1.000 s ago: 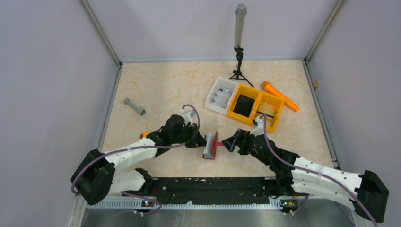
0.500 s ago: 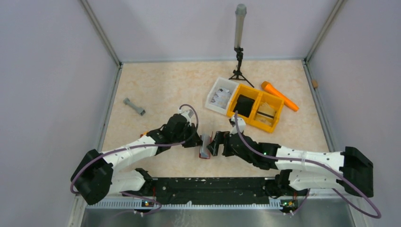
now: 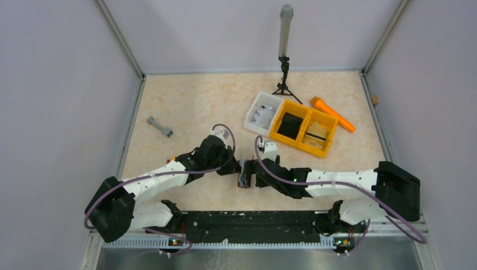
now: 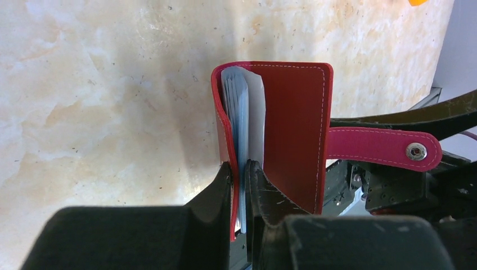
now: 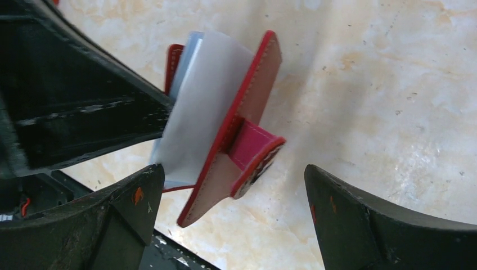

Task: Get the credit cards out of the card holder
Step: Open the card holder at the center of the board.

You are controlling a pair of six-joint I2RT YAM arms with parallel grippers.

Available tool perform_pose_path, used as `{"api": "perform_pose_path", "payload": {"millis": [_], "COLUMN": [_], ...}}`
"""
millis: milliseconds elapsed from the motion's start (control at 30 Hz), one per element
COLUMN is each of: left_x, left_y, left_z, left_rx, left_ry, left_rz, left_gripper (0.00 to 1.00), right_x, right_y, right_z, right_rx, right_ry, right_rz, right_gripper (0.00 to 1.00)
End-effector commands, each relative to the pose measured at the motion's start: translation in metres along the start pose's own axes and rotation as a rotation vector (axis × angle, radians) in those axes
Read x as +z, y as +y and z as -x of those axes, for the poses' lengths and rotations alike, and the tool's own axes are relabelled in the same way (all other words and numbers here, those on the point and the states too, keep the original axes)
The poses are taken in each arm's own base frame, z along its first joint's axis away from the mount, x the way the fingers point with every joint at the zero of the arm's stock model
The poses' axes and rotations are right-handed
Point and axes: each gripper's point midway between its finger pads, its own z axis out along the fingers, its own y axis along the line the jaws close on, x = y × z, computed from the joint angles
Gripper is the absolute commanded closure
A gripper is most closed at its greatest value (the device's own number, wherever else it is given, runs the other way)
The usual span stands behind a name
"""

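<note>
The dark red card holder [image 4: 292,129] stands on edge, partly open, just above the table's near middle [image 3: 243,174]. My left gripper [image 4: 240,174] is shut on its left cover together with a few of the pale credit cards [image 4: 247,112]. The other cover hangs free, and its pink snap tab [image 4: 382,147] sticks out to the right. My right gripper [image 5: 233,180] is open, and the free cover and tab [image 5: 253,149] lie between its wide-spread fingers without touching them. The credit cards [image 5: 197,112] fan out inside the fold. Seen from above, the two grippers [image 3: 235,167] [image 3: 251,170] face each other across the card holder.
A yellow-orange divided bin [image 3: 304,130] and a white tray [image 3: 262,114] sit at the back right, with an orange tool [image 3: 333,113] beyond them. A small tripod stand [image 3: 285,56] stands at the back. A grey dumbbell-shaped piece [image 3: 160,127] lies to the left.
My right arm has swung left and its open jaws have come up around the card holder's free cover. The left gripper keeps its hold, and the holder has shifted slightly left.
</note>
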Motion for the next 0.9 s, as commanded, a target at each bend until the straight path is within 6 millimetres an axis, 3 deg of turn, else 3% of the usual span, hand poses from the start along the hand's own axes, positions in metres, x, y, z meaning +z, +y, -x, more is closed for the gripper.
{"api": "perform_pose_path", "payload": {"millis": [0, 267, 400, 500, 733, 867], "left_x": [0.001, 0.003, 0.002, 0.002, 0.003, 0.003], "left_y": [-0.023, -0.023, -0.025, -0.024, -0.023, -0.022], "left_z": [0.016, 0.013, 0.014, 0.013, 0.011, 0.009], "left_rx": [0.001, -0.001, 0.002, 0.003, 0.004, 0.005], "left_ry": [-0.042, -0.031, -0.035, -0.031, -0.026, -0.023], "left_rz": [-0.061, -0.068, -0.077, -0.078, -0.082, -0.083], "left_gripper": [1.00, 1.00, 0.99, 0.97, 0.94, 0.84], "right_x": [-0.003, -0.001, 0.005, 0.008, 0.006, 0.004], "right_y": [0.033, 0.033, 0.021, 0.017, 0.005, 0.006], "right_z": [0.017, 0.015, 0.006, 0.002, -0.005, -0.003], "right_rx": [0.011, -0.003, -0.017, -0.018, -0.006, 0.014], "right_ry": [-0.056, -0.055, -0.024, -0.018, -0.010, -0.029], "right_rz": [0.130, 0.135, 0.068, 0.051, 0.023, 0.048], "right_gripper": [0.03, 0.02, 0.08, 0.17, 0.50, 0.61]}}
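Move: The open card holder stands upright in the left fingers, which still pinch its far cover and the card sleeves; its loose right cover lies about 4 cm right, 2 cm back and 1 cm below that hand. From the wide-open right hand the same cover is some 2 cm to the left, level fore and aft and in height. The white tray lies about 22 cm ahead and 3 cm right of the right hand, the orange tray about 17 cm ahead and 17 cm right, both some 5 cm lower. The right hand moves about 2 cm left and 1.5 cm up towards the card holder's loose cover, then sinks some 2.5 cm and edges back about 1 cm to the right, while its fingers close from wide open to less than half, one going inside the cover beside the card sleeves and the other staying outside by the snap strap. The left hand stays nearly in place and keeps its pinch on the far cover and sleeves, holding the card holder upright. ##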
